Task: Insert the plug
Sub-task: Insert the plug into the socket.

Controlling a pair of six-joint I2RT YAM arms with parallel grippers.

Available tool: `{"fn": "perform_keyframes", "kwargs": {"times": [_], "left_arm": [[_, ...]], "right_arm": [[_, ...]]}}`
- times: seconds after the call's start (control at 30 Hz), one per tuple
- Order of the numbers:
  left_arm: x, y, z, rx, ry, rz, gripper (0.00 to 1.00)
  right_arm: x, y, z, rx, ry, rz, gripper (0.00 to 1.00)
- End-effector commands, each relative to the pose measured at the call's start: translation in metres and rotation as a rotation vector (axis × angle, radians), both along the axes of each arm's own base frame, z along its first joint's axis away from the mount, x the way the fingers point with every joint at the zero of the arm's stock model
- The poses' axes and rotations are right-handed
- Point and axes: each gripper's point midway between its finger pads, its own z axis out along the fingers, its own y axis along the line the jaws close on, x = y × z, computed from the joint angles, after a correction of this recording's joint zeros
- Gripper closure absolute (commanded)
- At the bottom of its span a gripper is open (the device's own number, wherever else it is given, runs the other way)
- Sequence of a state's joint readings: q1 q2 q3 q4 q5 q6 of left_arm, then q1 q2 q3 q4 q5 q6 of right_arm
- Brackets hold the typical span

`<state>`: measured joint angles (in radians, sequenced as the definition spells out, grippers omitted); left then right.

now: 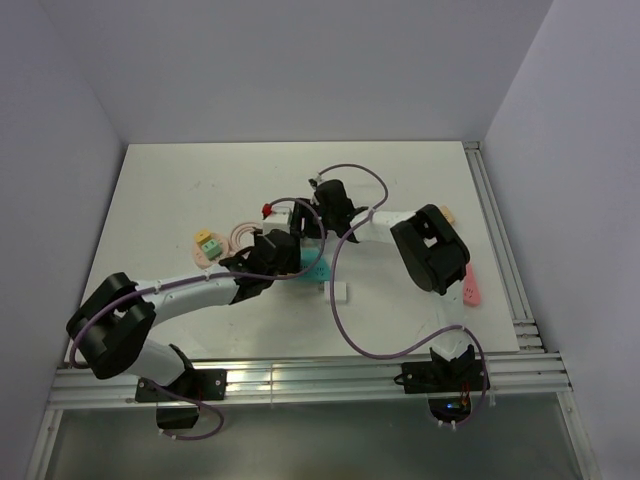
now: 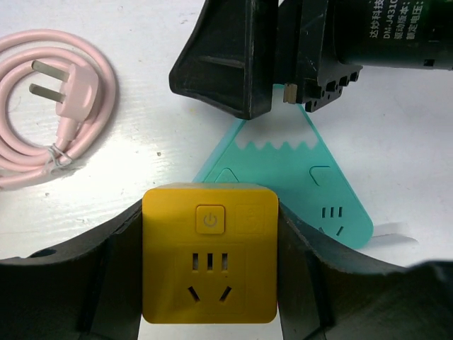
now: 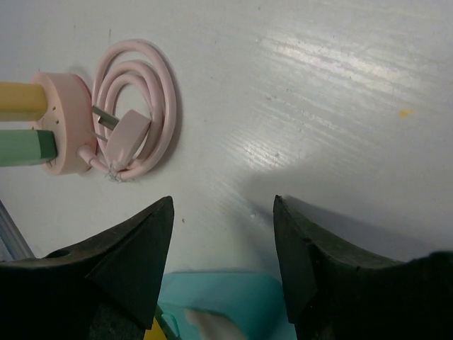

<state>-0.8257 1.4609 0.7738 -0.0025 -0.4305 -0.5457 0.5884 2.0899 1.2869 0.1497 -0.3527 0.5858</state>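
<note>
The mint-green plug sits on a round pink base beside an orange-yellow piece, far left of both grippers. My left gripper is shut on a yellow socket cube, its socket face towards the wrist camera. The cube overlaps the near corner of a teal triangular socket strip. My right gripper is open and holds nothing. It hovers over the teal strip's far tip, and its black fingers show in the left wrist view.
A coiled pink cable with a two-pin plug lies between the pink base and the grippers. A white block lies near the teal strip. A pink piece rests at the table's right edge, by the rail.
</note>
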Motion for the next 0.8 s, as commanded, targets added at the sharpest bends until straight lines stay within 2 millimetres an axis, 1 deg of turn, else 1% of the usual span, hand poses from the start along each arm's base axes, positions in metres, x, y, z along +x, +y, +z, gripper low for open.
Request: {"fn": "perform_keyframes", "kwargs": {"times": [0.0, 0.07, 0.13, 0.23, 0.3, 0.33, 0.37, 0.4, 0.43, 0.47, 0.53, 0.57, 0.6, 0.63, 0.67, 0.7, 0.73, 0.77], "left_arm": [[-0.039, 0.022, -0.053, 0.121, 0.142, 0.012, 1.0], [-0.042, 0.022, -0.056, 0.127, 0.139, 0.022, 1.0], [-0.041, 0.026, -0.058, 0.144, 0.123, 0.056, 1.0], [-0.044, 0.022, -0.06, 0.149, 0.106, 0.067, 1.0], [-0.045, 0.02, -0.062, 0.152, 0.101, 0.074, 1.0], [-0.045, 0.019, -0.062, 0.158, 0.094, 0.074, 1.0], [-0.045, 0.017, -0.063, 0.16, 0.092, 0.075, 1.0], [-0.045, 0.016, -0.064, 0.166, 0.094, 0.071, 1.0], [-0.046, 0.014, -0.064, 0.166, 0.093, 0.064, 1.0], [-0.046, 0.012, -0.065, 0.169, 0.094, 0.057, 1.0], [-0.046, 0.01, -0.067, 0.177, 0.099, 0.054, 1.0], [-0.047, 0.008, -0.066, 0.175, 0.1, 0.047, 1.0], [-0.047, 0.006, -0.065, 0.172, 0.1, 0.043, 1.0], [-0.047, 0.005, -0.064, 0.17, 0.101, 0.038, 1.0], [-0.046, 0.004, -0.063, 0.169, 0.101, 0.034, 1.0], [-0.047, 0.002, -0.062, 0.164, 0.102, 0.029, 1.0], [-0.046, 0.001, -0.061, 0.165, 0.1, 0.027, 1.0], [-0.046, 0.001, -0.06, 0.166, 0.099, 0.025, 1.0]], "right_arm": [[-0.002, -0.005, 0.029, 0.033, -0.039, 0.001, 0.34], [-0.002, -0.007, 0.031, 0.034, -0.042, 0.0, 0.35], [0.0, -0.01, 0.03, 0.024, -0.047, -0.008, 0.35], [0.0, -0.011, 0.033, 0.02, -0.048, -0.015, 0.35], [0.002, -0.014, 0.042, 0.02, -0.067, -0.022, 0.35], [0.005, -0.018, 0.047, 0.018, -0.079, -0.035, 0.35], [0.005, -0.022, 0.057, 0.014, -0.102, -0.036, 0.36], [0.007, -0.026, 0.063, 0.003, -0.116, -0.054, 0.37], [0.007, -0.032, 0.065, -0.015, -0.113, -0.065, 0.38], [0.008, -0.035, 0.078, -0.02, -0.143, -0.07, 0.39], [0.008, -0.043, 0.084, -0.046, -0.152, -0.093, 0.41], [0.006, -0.046, 0.093, -0.044, -0.165, -0.092, 0.46], [0.005, -0.047, 0.097, -0.039, -0.171, -0.095, 0.51], [-0.002, -0.049, 0.097, -0.039, -0.154, -0.083, 0.57], [-0.008, -0.051, 0.1, -0.033, -0.151, -0.077, 0.71], [-0.013, -0.051, 0.1, -0.026, -0.144, -0.067, 0.77], [-0.019, -0.049, 0.1, -0.015, -0.13, -0.047, 0.88], [-0.027, -0.052, 0.093, -0.022, -0.108, -0.039, 0.93]]}}
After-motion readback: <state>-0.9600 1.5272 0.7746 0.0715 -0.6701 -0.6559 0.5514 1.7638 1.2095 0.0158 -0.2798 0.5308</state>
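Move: The left hand already grips the yellow plug over the near left corner of the teal triangular socket, whose middle lies about 3 cm ahead, 4 cm right and 5 cm below. The white block is about 5 cm back, 11 cm right; the pink cord coil 9 cm ahead, 10 cm left. From the right hand, whose open fingers are at the socket's far tip, the socket's middle is about 7 cm back, 1 cm right and 2 cm below. Slowly at first, then quickly upward, the right hand leaves the teal socket's far tip, rising about 10 cm and drifting some 4 cm right as its fingers close nearly shut on nothing. The left hand stays low with its grip on the yellow plug, easing about 2 cm to the right and turning a few degrees, mostly counter-clockwise, with the plug still over the socket's near corner. ##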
